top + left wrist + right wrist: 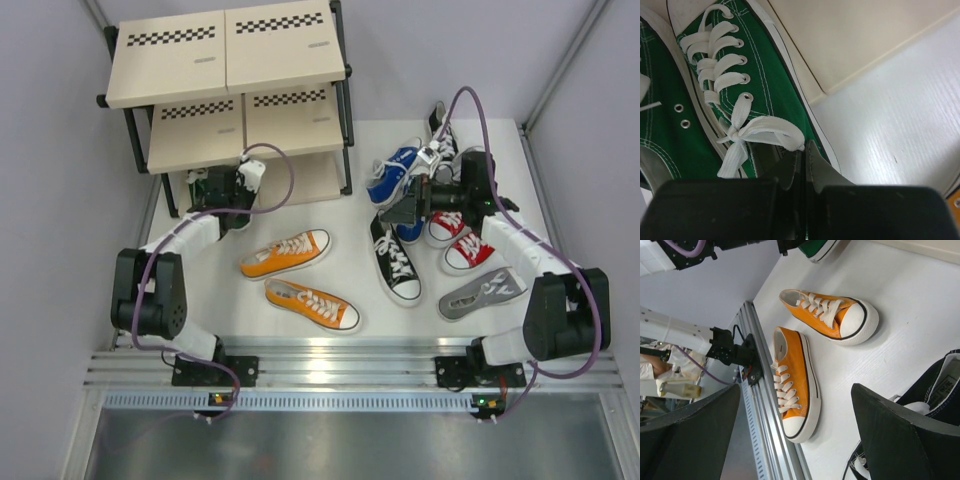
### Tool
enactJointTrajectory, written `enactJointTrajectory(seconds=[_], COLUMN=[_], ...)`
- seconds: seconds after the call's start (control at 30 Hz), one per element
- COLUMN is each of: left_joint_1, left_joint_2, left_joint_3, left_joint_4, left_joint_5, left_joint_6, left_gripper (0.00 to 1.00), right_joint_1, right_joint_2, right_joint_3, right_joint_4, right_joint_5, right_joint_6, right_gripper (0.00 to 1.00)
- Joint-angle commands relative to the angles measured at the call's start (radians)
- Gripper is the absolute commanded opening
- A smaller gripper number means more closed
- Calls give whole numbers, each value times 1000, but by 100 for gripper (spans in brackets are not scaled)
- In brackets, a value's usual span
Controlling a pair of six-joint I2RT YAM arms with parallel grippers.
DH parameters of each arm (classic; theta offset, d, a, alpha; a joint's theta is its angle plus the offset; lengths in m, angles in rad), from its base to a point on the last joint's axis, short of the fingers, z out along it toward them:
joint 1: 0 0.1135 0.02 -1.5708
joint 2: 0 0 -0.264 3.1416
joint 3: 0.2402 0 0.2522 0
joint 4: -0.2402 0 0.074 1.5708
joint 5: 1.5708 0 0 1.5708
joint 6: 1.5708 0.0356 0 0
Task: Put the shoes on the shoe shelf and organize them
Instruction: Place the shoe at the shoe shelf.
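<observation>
The shoe shelf (pixel 225 45) stands at the back left. My left gripper (pixel 212 190) reaches under it at the lowest board (pixel 850 35). There it (pixel 805 155) is shut on the collar of a green shoe (pixel 765 75), which lies beside a second green shoe (pixel 660 115). Two orange shoes (pixel 287 253) (pixel 313 304) lie mid-table, also in the right wrist view (pixel 827 315) (pixel 792 380). My right gripper (pixel 402 212) (pixel 796 390) hangs open and empty just above a black shoe (pixel 397 262) (pixel 940 390).
A heap at the right holds blue shoes (pixel 393 172), red shoes (pixel 465 245), a grey shoe (pixel 483 292) and another black shoe (pixel 440 125). The aluminium rail (pixel 320 365) runs along the near edge. Grey walls enclose the table.
</observation>
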Motion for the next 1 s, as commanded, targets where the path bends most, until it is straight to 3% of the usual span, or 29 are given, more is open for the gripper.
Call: enactJointTrajectory(seconds=[0.0, 0.4, 0.73, 0.97], left_joint_1=[17, 30, 30, 30], left_joint_2=[18, 116, -1, -170], left_joint_3=[82, 129, 73, 27], left_joint_4=[176, 206, 208, 179], left_joint_5=[-8, -102, -128, -56], left_joint_6=[43, 25, -58, -161], left_gripper=[0, 1, 66, 71], right_joint_1=[-16, -18, -18, -18], right_joint_2=[-38, -50, -61, -76], right_joint_3=[56, 67, 50, 37], right_joint_4=[-45, -104, -95, -88], right_joint_5=[-24, -19, -23, -32], right_joint_6=[-73, -128, -133, -138], right_gripper=[93, 93, 93, 93])
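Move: The spot I'm taking the second green shoe to, on the bottom shelf, has its middle about 8 cm ahead, 3 cm left and 4 cm below my left hand. The first green shoe lies roughly 7 cm ahead and 11 cm left. The upper orange shoe is some 14 cm back and 12 cm right, and the lower one 26 cm back and 19 cm right. From my right hand, the spot is about 20 cm ahead, 43 cm left and 16 cm down. Still pinching the green shoe by the right side of its collar, I slide it forward with my left hand about 4 cm, nearly level and drifting left at the end, to set it deeper on the bottom shelf beside the first one. Then I open my fingers wide, let go of the collar and rise some 7 cm, easing back slightly as my fingertips tilt up. ##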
